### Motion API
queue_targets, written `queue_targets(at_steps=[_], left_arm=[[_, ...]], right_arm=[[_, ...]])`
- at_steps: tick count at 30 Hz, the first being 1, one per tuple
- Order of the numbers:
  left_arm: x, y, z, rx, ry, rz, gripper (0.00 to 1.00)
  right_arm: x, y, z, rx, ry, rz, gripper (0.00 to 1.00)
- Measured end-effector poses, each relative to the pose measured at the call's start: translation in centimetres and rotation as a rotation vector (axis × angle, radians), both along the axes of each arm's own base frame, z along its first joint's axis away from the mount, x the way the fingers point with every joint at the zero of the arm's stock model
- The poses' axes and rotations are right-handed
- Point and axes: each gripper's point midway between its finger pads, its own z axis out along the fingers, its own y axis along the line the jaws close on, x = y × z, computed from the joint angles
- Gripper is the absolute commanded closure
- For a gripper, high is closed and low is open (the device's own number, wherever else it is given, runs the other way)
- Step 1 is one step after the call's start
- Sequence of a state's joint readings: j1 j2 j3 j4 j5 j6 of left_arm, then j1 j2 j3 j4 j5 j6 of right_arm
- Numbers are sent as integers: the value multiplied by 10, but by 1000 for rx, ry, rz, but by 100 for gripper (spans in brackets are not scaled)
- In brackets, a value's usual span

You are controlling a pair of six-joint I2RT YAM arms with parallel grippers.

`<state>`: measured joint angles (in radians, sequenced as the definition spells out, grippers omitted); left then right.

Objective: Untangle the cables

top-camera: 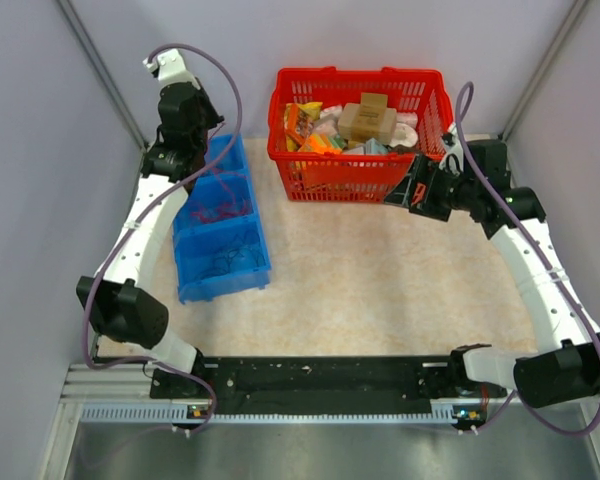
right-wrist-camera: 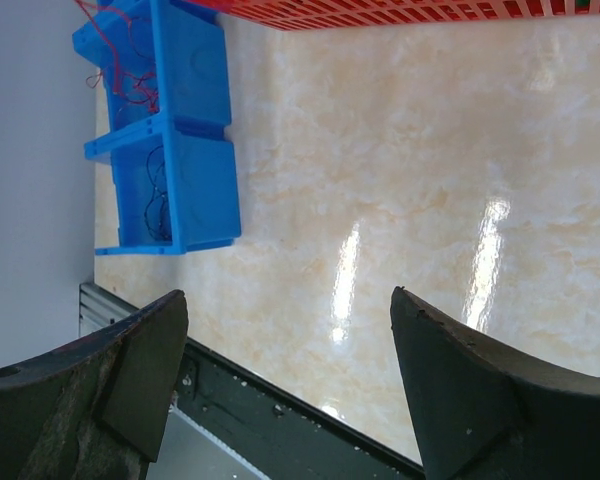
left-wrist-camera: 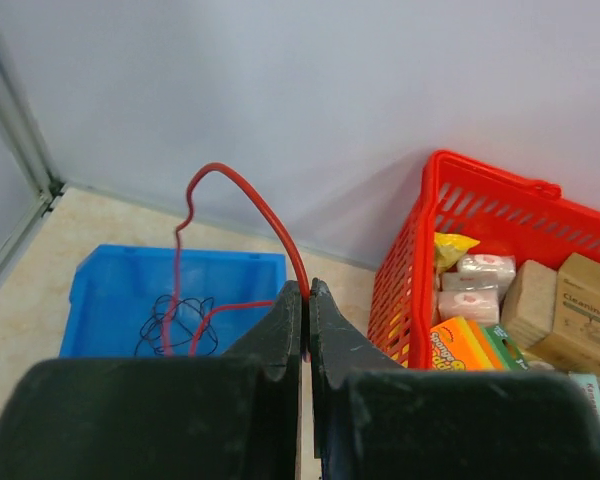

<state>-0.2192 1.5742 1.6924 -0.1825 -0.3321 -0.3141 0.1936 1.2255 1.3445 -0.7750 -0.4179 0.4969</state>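
A red cable [left-wrist-camera: 242, 183] arcs up from my left gripper [left-wrist-camera: 306, 288], which is shut on it above the blue bin [left-wrist-camera: 110, 285]. Its other end hangs down to the red cables in the bin's middle compartment. From above, the left gripper [top-camera: 202, 122] hovers over the bin's far end. Loose red cables [top-camera: 217, 210] lie in the middle compartment and dark cables [top-camera: 228, 258] in the near one. My right gripper [top-camera: 407, 190] stands open and holds nothing, beside the red basket's front right corner. Between its fingertips [right-wrist-camera: 285, 292] only table shows.
A red basket [top-camera: 290, 150] full of packaged goods stands at the back centre, close to both grippers. The blue bin [top-camera: 185, 285] lies along the left side. A black rail [top-camera: 310, 375] runs along the near edge. Grey walls close in at left, right and back.
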Motion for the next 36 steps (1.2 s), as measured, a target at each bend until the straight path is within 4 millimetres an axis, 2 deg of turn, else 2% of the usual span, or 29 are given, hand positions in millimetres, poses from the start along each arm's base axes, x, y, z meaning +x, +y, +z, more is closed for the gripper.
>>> queue_targets(at_steps=[2,4,10,14,23,29,36], left_arm=[[-1,4,-5,4,20,18,100],[-5,7,-1,-4,11,35,100],[-29,17,10,-34,-17,68,100],[-35,21,4,-63,-17,93,100],[-25,40,-50,-108,147,269,100],[-32,55,-88,-176,251,422,100],[-37,63,-133,-357,328,574,100]], right_arm=[[0,-1,-1,-3,5,-2,20],[0,-1,-3,-6,13,0,20],[10,3,-17,-12,68,11,20],[14,5,-26,-13,101,17,21],[14,6,-26,-14,97,28,21],[14,6,-26,-16,96,29,21],[14,6,-26,-16,97,29,21]])
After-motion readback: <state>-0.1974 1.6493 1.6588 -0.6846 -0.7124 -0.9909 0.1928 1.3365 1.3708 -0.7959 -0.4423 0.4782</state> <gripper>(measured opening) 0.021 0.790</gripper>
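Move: From the left gripper, which already holds the red cable up high, the crate's middle compartment with red cables lies about 6 cm back, 8 cm to the left and 27 cm below. The far compartment is some 8 cm ahead and 10 cm left, the near one about 21 cm back and 5 cm left, the red basket roughly 8 cm ahead and 31 cm right. From the empty right gripper, the middle compartment lies about 8 cm ahead, 42 cm left, 14 cm below. Keep the left fingers shut on the red cable and draw it back about 3.5 cm, easing left. Then bring it down some 13 cm towards the middle compartment, going on left to about 6 cm in all, while the wrist turns counter-clockwise some 30 degrees, tips down and rolls its left side lower. Let the open right gripper sink slightly and stop, touching nothing. ##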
